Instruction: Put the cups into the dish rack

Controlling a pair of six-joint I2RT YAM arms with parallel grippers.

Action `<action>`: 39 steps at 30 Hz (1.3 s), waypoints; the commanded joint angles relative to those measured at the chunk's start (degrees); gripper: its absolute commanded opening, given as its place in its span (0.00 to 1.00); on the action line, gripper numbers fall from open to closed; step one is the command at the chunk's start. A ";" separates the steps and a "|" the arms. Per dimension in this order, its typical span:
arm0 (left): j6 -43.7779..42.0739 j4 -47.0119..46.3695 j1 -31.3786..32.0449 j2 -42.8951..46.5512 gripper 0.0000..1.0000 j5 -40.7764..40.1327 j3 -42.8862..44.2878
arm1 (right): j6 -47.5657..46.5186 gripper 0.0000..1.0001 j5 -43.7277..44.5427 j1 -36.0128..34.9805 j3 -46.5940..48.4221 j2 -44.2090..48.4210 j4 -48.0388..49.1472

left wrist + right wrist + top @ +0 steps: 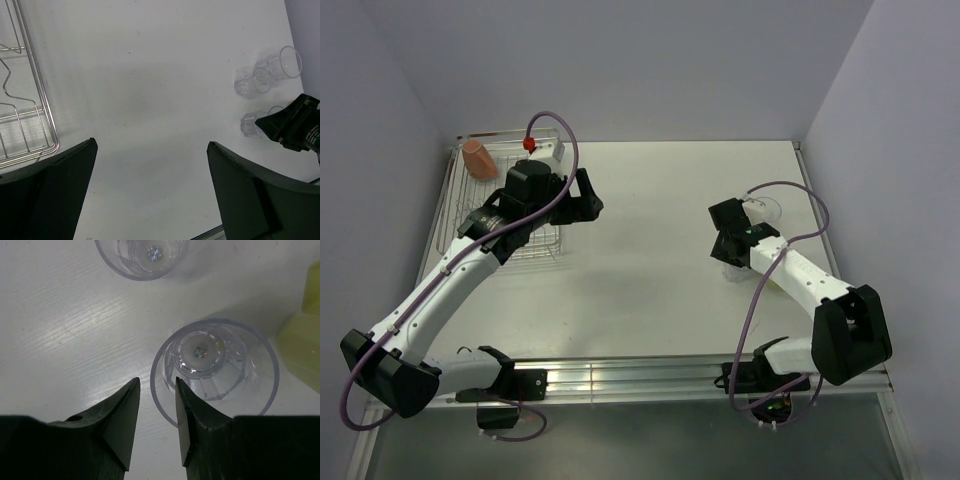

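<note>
The terracotta-orange mug (477,158) lies in the far corner of the wire dish rack (533,250) at the left. My left gripper (588,202) hovers beside the rack's right side, wide open and empty (152,145); the rack's corner (20,115) shows at its left. At the right, my right gripper (728,248) is over a clear tumbler (215,370). It is open (156,382), one finger outside the tumbler's wall and one inside, with a gap on each side. Other clear tumblers (142,255) (254,81) stand just beyond.
A pale yellow-green object (302,340) sits right beside the straddled tumbler. An aluminium rail (650,375) runs along the near table edge. Grey walls close the table in at the back and on both sides.
</note>
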State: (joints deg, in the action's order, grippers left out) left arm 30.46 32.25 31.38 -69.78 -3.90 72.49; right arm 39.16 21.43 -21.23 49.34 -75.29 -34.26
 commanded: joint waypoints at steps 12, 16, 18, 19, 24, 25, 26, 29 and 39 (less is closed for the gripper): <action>-0.66 -2.02 0.09 0.34 0.99 -0.23 -0.24 | -1.97 0.00 -3.14 1.37 -2.32 0.92 4.90; -0.23 -1.93 0.09 0.26 0.99 -0.14 0.81 | -3.82 0.00 -7.80 1.28 -1.79 4.96 3.94; 0.04 -1.75 0.18 0.17 0.99 0.21 1.95 | -4.61 0.00 -11.49 0.85 -1.53 8.48 3.33; 0.04 -1.84 0.09 0.17 0.99 0.47 2.13 | -4.70 0.00 -12.72 0.67 -1.01 9.53 3.24; 1.27 -2.63 0.09 -0.18 0.99 2.22 4.67 | -4.00 0.00 -27.18 -1.61 0.93 14.03 9.72; 1.53 -2.89 0.18 -0.70 0.99 2.93 5.29 | -3.57 0.00 -29.49 -1.62 2.06 13.50 13.13; 1.97 -3.16 0.09 -0.88 0.99 3.46 6.51 | -2.52 0.00 -31.60 -1.62 3.29 11.32 14.21; 1.89 -4.91 -1.31 -2.02 0.99 5.65 7.84 | 0.73 0.00 -41.18 -1.71 8.22 6.66 20.51; 8.91 -23.61 -18.36 -7.38 0.99 42.62 3.54 | 17.51 0.00 -59.30 -1.71 18.41 -3.54 47.14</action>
State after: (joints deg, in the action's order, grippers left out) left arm 36.05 19.05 14.72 -75.79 23.00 76.71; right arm 48.62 -29.15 -22.74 63.31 -76.75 -3.51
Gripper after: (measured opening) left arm 0.992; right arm 0.042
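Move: The large clear glass stands upright right under my right fingers, which straddle its left wall: its middle is about 1 cm ahead, 3 cm right and 5 cm below. The small glass is some 9 cm ahead and 2 cm right of my right hand, the tall glass about 12 cm ahead and 9 cm right, and the yellow cup level with it, 10 cm right. From my left hand the large glass lies roughly 32 cm right, 1 cm back and 24 cm down. With my right fingers either side of the large glass's left wall, one inside and one outside, I pinch it shut and carry the glass up and to the left, about 20 cm each way and a little forward, rolling and swinging the hand until the glass points left. Late on, my left hand, empty and wide open, goes about 5 cm forward and 5 cm up, rolling its right side up some 20 degrees. ##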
